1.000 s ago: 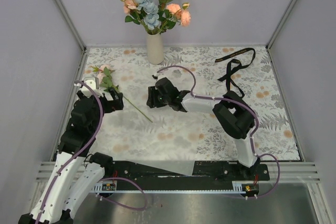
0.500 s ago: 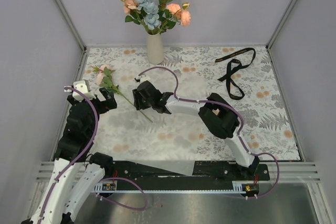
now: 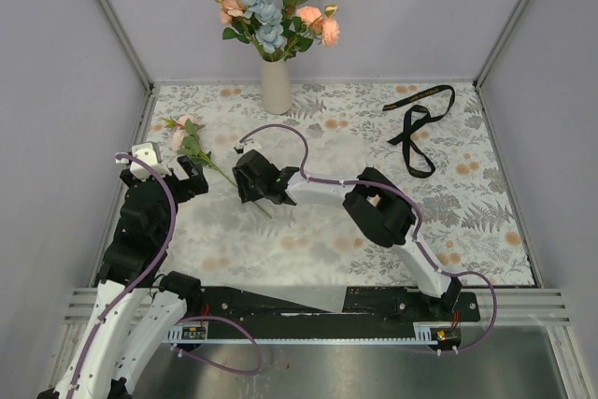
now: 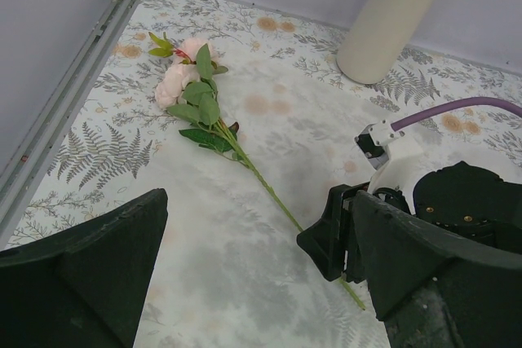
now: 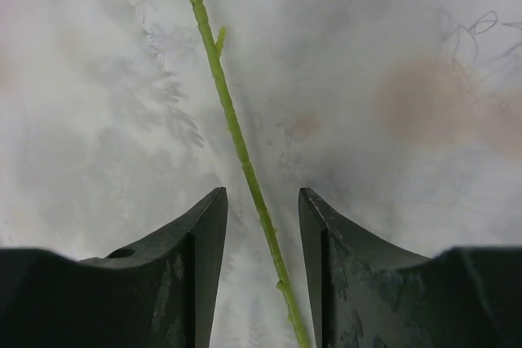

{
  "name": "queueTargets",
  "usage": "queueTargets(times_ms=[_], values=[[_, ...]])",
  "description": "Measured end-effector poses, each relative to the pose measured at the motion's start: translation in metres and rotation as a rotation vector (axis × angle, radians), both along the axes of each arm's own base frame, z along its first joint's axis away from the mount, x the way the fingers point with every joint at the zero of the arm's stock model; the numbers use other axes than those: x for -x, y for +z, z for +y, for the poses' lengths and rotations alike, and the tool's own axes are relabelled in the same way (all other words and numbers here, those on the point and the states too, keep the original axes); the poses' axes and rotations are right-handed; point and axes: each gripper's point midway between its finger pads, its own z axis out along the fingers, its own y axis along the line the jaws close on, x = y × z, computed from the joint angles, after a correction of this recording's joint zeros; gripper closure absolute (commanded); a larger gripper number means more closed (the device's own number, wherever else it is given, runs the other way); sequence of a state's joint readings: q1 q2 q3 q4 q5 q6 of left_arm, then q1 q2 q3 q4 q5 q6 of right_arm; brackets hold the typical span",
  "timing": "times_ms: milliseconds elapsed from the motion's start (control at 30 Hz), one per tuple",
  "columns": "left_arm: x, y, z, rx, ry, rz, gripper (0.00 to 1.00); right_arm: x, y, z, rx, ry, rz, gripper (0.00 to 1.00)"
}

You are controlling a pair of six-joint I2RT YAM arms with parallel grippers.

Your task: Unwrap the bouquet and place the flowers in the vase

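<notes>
The cream vase (image 3: 276,86) stands at the back of the mat and holds peach and pale-blue flowers (image 3: 271,7). One pink flower (image 3: 192,142) lies flat on the mat, its long green stem running toward the middle. My right gripper (image 3: 245,179) is down over that stem. In the right wrist view the stem (image 5: 236,140) passes between the open jaws of the right gripper (image 5: 261,195), touching neither finger. My left gripper (image 3: 173,167) hangs wide open at the left, near the bloom (image 4: 192,87), holding nothing. No wrapped bouquet is in view.
A black ribbon (image 3: 418,119) lies loose at the back right of the floral mat. Metal frame posts and grey walls enclose the table on three sides. The vase (image 4: 387,22) stands just beyond the right arm in the left wrist view.
My right arm has swung left across the mat and lowered its jaws astride the loose flower's stem. The left arm drew back a little, then held still.
</notes>
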State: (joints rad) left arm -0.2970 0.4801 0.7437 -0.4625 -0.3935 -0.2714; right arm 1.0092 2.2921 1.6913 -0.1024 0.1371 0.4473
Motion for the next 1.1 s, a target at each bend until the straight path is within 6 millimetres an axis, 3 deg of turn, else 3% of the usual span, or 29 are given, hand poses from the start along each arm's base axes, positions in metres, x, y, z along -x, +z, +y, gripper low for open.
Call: queueTargets(times_ms=[600,867,1100], values=[[0.0015,-0.002,0.0005,0.001,0.0,-0.006,0.01,0.0026,-0.0058,0.0051,0.01,-0.003,-0.029,0.74],[0.0008,-0.0024,-0.0005,0.002,-0.004,-0.005,0.01,0.0038,-0.0072,0.0047,0.012,0.011,-0.047,1.0],[0.0001,-0.0052,-0.001,0.049,0.016,0.004,0.01,0.0071,-0.0062,0.0016,0.0,0.013,-0.048,1.0]])
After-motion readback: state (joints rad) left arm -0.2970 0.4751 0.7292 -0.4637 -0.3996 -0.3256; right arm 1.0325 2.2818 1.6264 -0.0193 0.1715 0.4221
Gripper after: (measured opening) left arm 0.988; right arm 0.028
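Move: The last flower's stem crosses just beneath the right hand, its gripping spot about 1 cm below the half-open fingertips. From that hand, the pink flower head lies roughly 18 cm ahead and 16 cm left, at about its height. The filled vase stands some 26 cm ahead and 7 cm right, its middle about 10 cm higher. From the left hand, the gripping spot is about 8 cm ahead, 13 cm right and 24 cm below. The thin green stem gets pinched between the right hand's fingertips, which close steadily from half open to nearly shut. The right hand stays almost in place low over the table, easing only about half a centimetre down and back, with hardly any wrist turn. ##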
